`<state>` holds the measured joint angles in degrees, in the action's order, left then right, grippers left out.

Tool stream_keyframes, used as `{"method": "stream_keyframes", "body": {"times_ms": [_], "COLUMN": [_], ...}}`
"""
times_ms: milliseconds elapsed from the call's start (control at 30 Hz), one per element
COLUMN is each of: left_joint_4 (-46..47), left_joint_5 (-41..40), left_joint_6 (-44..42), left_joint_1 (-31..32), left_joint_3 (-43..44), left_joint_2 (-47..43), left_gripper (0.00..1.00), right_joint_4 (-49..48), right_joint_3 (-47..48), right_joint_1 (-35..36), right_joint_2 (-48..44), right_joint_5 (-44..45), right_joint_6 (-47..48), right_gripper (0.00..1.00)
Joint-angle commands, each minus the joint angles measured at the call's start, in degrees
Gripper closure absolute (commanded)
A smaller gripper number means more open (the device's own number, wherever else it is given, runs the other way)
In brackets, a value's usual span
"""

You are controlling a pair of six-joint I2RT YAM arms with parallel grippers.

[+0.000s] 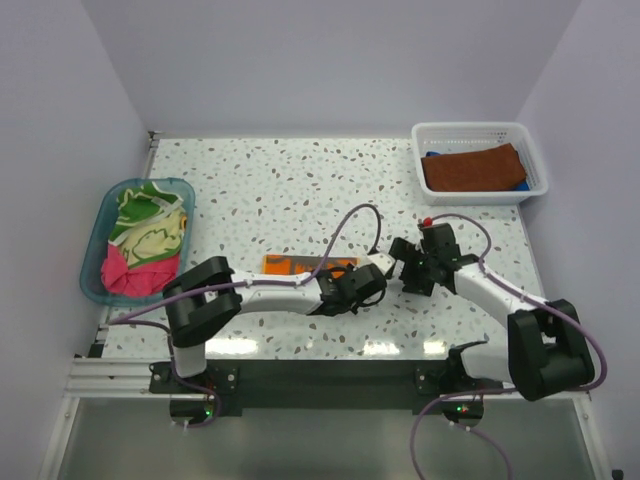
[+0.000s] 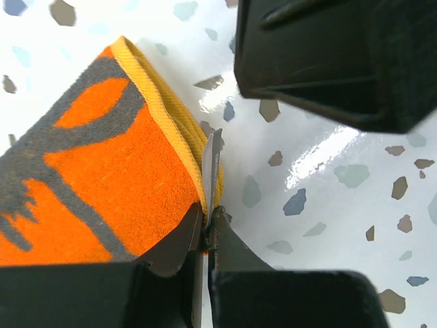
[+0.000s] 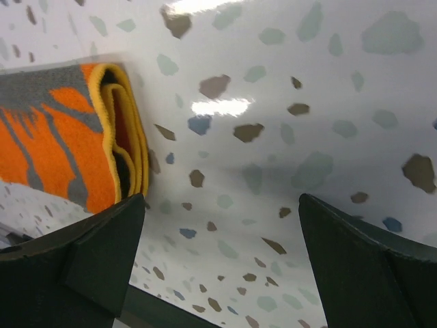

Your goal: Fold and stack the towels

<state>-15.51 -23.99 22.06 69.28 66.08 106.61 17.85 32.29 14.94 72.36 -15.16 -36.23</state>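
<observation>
An orange towel with grey blotches [image 1: 295,264] lies folded near the table's front, partly hidden by my left arm. In the left wrist view my left gripper [image 2: 207,220] is shut on the yellow-hemmed right edge of this towel [image 2: 102,178]. Seen from above, that left gripper [image 1: 352,275] sits at the towel's right end. My right gripper [image 1: 410,272] hovers just right of it, open, with only bare table between its fingers [image 3: 222,198]. The towel's folded edge [image 3: 82,137] lies by its left finger. A rust brown towel [image 1: 470,168] lies on a blue one [image 1: 517,185].
The white mesh basket [image 1: 530,150] holding the brown and blue towels stands at the back right. A teal tub [image 1: 100,225] on the left edge holds a green and yellow patterned towel [image 1: 150,225] and a pink one [image 1: 128,272].
</observation>
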Motion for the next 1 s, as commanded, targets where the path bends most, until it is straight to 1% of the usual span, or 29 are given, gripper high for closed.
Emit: {"method": "stream_keyframes", "body": {"times_ms": [0,133,233,300,433,567,600,667,700,767,800,867,900,933,967], "left_joint_4": [2.6,2.5,2.3,2.2,2.7,2.9,3.1,3.0,2.9,2.4,2.2,1.9,1.1,1.1,1.0], "left_joint_5": [1.7,2.1,1.6,1.0,0.2,-0.1,0.2,0.7,0.9,0.7,0.5,0.1,-0.1,0.0,0.8], "left_joint_6": [1.5,1.7,2.0,2.5,3.2,4.5,4.7,5.5,5.8,7.1,7.4,7.9,8.3,8.5,8.7], "left_joint_1": [-0.9,-1.0,-1.0,-1.0,-1.2,-1.2,-1.2,-1.2,-1.2,-1.2,-1.2,-1.6,-1.9,-2.2,-3.2], "left_joint_3": [-0.4,-0.5,-0.7,-0.7,-0.5,-0.1,0.0,0.2,0.2,0.3,0.3,0.5,0.6,0.6,0.5], "left_joint_2": [-5.0,-6.4,-6.9,-7.3,-7.4,-6.6,-6.2,-5.4,-5.0,-4.7,-4.9,-5.9,-6.2,-7.2,-7.8], "left_gripper": [1.00,1.00,1.00,1.00,1.00,1.00,1.00,1.00,0.99,0.96,0.88,0.76,0.68,0.63,0.56], "right_joint_4": [-8.5,-14.7,-17.0,-17.7,-22.1,-27.8,-28.0,-27.5,-26.7,-23.9,-22.6,-18.8,-18.0,-15.8,-13.0], "right_joint_3": [-0.7,-1.3,-1.4,-1.2,-1.4,-2.6,-2.5,-1.4,-0.8,1.4,2.5,5.5,6.5,7.7,10.0], "right_joint_1": [1.3,2.4,3.4,5.3,9.1,11.9,12.0,12.0,12.0,12.0,12.0,11.9,11.9,11.7,11.6], "right_joint_2": [2.5,6.6,9.4,11.0,16.3,19.7,19.9,19.8,19.6,19.0,19.0,18.7,18.4,18.3,18.3], "right_joint_5": [-5.5,-8.0,-8.2,-8.3,-8.7,-9.4,-9.5,-9.1,-8.8,-8.1,-7.2,-6.6,-5.2,-4.4,-3.7], "right_joint_6": [-6.0,-10.3,-13.2,-14.7,-18.3,-21.9,-22.0,-21.1,-20.6,-18.2,-17.2,-14.3,-13.3,-12.2,-10.0], "right_gripper": [0.01,0.01,0.01,0.01,0.02,0.07,0.14,0.21,0.30,0.42,0.57,0.74,0.94,1.00,1.00]}}
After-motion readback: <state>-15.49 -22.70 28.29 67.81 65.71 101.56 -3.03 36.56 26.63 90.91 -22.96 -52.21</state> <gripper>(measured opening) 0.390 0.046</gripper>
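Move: The right hand, open and empty, has the towel's yellow edge about 10 cm to its left, 2 cm ahead and 2 cm lower. The folded orange-and-grey body of the towel runs left from there, its middle some 25 cm left and level ahead. The left gripper stands about 9 cm left of the right hand and 1 cm back. The left hand already pinches that edge between its pads; the towel body's middle is roughly 15 cm to its left, level ahead. Left hand lifts the yellow edge 3 cm, then opens as the right sweeps 10 cm left and pinches it. ##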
